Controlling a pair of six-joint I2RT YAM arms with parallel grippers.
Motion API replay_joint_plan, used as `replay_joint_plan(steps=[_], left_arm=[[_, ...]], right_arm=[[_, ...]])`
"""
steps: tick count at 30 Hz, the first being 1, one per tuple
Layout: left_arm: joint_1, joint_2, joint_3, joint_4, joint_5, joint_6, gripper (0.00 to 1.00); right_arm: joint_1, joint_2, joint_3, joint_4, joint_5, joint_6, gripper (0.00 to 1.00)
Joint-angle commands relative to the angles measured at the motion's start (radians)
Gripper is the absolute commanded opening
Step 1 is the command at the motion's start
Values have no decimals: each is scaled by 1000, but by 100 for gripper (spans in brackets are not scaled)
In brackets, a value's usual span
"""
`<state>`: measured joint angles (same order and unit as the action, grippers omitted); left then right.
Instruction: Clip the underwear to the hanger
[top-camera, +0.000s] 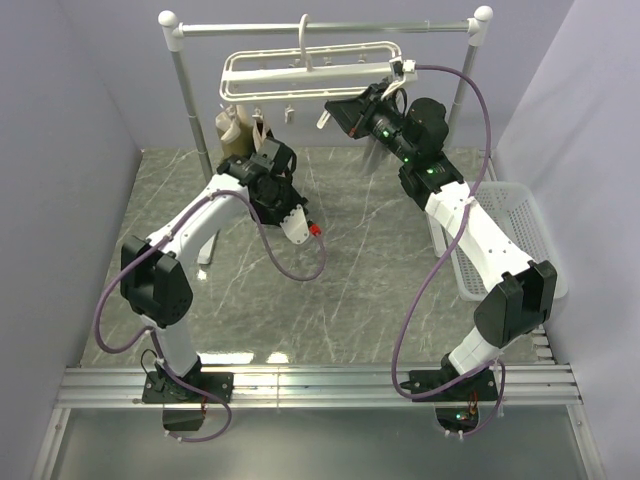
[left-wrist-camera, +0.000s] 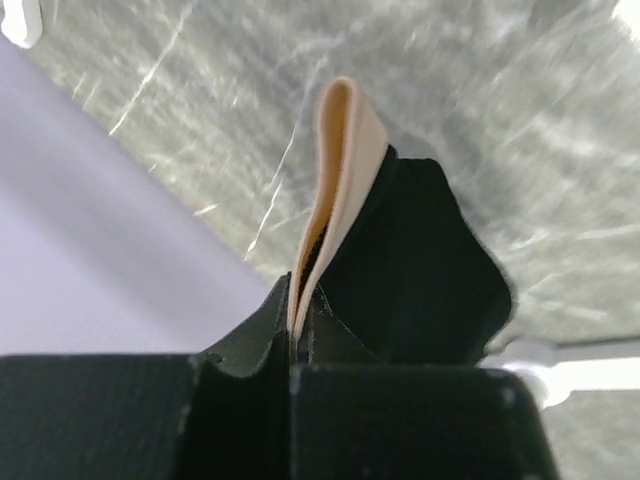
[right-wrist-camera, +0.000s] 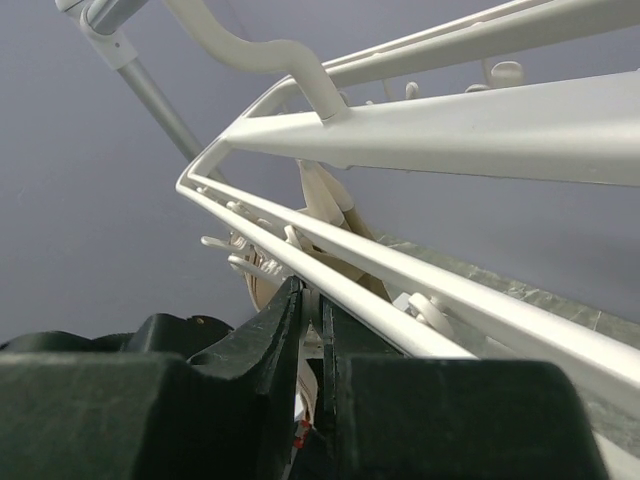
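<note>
The underwear (left-wrist-camera: 420, 270) is black with a tan waistband (left-wrist-camera: 345, 150). In the left wrist view my left gripper (left-wrist-camera: 297, 300) is shut on a fold of that waistband, and the black cloth bulges to the right of the jaws. From above, the left gripper (top-camera: 263, 142) is well below the white hanger (top-camera: 300, 72), and the black cloth is hard to tell from the gripper. My right gripper (top-camera: 336, 108) reaches up to the hanger's right half. Under the hanger's rail (right-wrist-camera: 400, 265) it (right-wrist-camera: 315, 295) is shut on a white clip (right-wrist-camera: 312, 340).
The hanger hangs by its hook from a metal rail (top-camera: 380, 27) on white posts. A tan garment (top-camera: 232, 128) hangs at the hanger's left end, beside the left gripper. A white basket (top-camera: 505, 235) stands at the table's right edge.
</note>
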<state>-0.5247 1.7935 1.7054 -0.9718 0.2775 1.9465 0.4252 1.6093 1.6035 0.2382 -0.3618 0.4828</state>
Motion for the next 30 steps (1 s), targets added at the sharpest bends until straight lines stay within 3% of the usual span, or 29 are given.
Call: replay_joint_plan(steps=[1, 11, 19, 24, 30], left_arm=[[9, -16, 107, -105, 155, -99, 0], [40, -100, 129, 5, 241, -546, 0], [91, -181, 80, 287, 215, -944, 0], [97, -241, -4, 451, 147, -1018, 0], [103, -223, 14, 492, 109, -1078, 0]], right_arm=[[-12, 6, 32, -23, -16, 7, 0], [-16, -3, 24, -33, -19, -3, 0], [-17, -14, 7, -33, -25, -7, 0], [-20, -19, 4, -34, -38, -1, 0], [-20, -22, -2, -37, -60, 3, 0]])
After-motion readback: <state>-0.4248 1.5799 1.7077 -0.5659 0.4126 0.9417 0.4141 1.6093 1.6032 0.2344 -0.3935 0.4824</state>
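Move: The clip that the waiting right fingers hold on the hanger's near side lies about 23 cm above the left hand, some 3 cm ahead and 7 cm to its right. The next empty clip hangs almost straight above, 22 cm up and 3 cm ahead. The underwear's already clipped end is some 6 cm left, 3 cm ahead and 20 cm up. For the right hand, the held clip is about 2 cm left, level fore and aft, 2 cm below. Still pinching the loose end of the underwear's waistband, the left hand carries it up towards the hanger's near row of clips, nearly 15 cm in all, easing back a little at first and then slightly forward again, while its wrist swings some 60 degrees so that the fingers, at first pointing steeply down, come to point forward and to the right, only a little downward. The right hand stays in place with its fingers shut on the clip at the hanger's near rail and keeps the hanger steady for the left hand coming up from below. ##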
